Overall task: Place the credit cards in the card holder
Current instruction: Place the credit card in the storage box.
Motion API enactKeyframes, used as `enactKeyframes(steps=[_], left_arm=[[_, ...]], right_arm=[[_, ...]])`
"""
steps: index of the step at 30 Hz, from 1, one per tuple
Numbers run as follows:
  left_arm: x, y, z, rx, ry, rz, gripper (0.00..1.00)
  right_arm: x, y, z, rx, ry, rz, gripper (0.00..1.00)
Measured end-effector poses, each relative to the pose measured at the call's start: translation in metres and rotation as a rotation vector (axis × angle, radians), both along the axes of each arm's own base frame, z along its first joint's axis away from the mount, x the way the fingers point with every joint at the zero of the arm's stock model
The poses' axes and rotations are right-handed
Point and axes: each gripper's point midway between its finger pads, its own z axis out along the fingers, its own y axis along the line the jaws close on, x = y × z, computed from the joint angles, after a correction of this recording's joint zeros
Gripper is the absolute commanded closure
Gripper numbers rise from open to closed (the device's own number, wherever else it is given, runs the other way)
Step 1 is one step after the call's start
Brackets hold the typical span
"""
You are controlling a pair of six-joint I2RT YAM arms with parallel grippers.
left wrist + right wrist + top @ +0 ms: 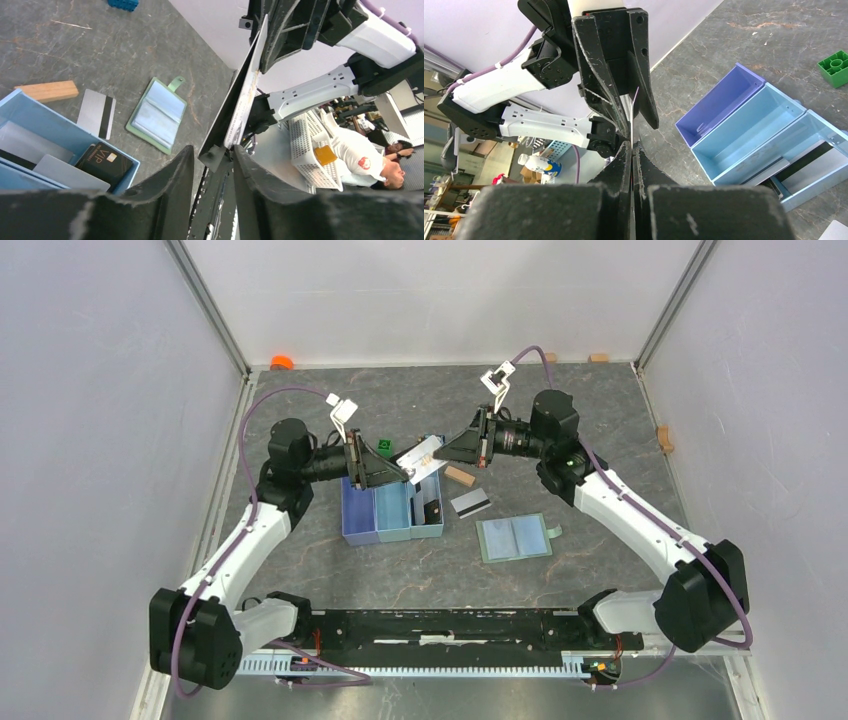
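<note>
Above the tray, a whitish credit card point(420, 458) hangs in the air between my two grippers. My right gripper point(447, 451) is shut on one end of it; in the right wrist view the card point(632, 112) shows edge-on, rising from the pressed fingertips point(631, 146). My left gripper point(214, 152) is open around the other end of the card point(243, 97), with a gap beside it. The sage-green card holder point(513, 537) lies open on the table to the right. A grey card with a dark stripe point(470, 503) lies beside it. More cards, one black point(102, 160), sit in the tray.
The three-compartment blue and purple tray point(362, 515) stands under the grippers. A wooden block point(459, 477) lies just behind the striped card, and a green brick point(384, 445) behind the tray. An orange object point(282, 362) sits at the far left corner.
</note>
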Motion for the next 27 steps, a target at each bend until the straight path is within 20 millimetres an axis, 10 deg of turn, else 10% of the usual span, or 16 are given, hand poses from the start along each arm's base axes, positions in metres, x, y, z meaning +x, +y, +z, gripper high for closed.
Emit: enactKeyframes(steps=[4,19,27], left_arm=[[-0.002,-0.003,0.006,-0.029,-0.014,-0.017,0.76],[-0.012,-0.006,0.005,-0.049,-0.016,-0.075,0.65],[-0.018,-0.006,-0.003,-0.048,0.009,-0.102,0.89]], right_arm=[[-0.001,0.000,0.001,0.006,0.001,0.005,1.00],[-0.003,0.000,-0.002,0.004,0.016,0.017,1.00],[-0.001,-0.003,-0.002,0.004,0.018,0.010,1.00]])
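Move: The white credit card hangs in the air with its middle about 3 cm to the left hand's right, 2 cm ahead and 2 cm up; from the right hand, which already holds it, that is about 3 cm left, 2 cm back and 2 cm down. From the left hand, the box's card compartment lies some 10 cm ahead, 3 cm right and 25 cm below; the striped card 7 cm ahead, 15 cm right and 27 cm down. The card's free near-left end gets the left fingers around it: they narrow from about half open to nearly shut, easing open slightly midway before closing again, and seem to pinch that end. Meanwhile the left hand eases back about 2 cm and turns some 5 degrees clockwise. The right hand stays in place, its shut fingers keeping hold of the card's other end. ##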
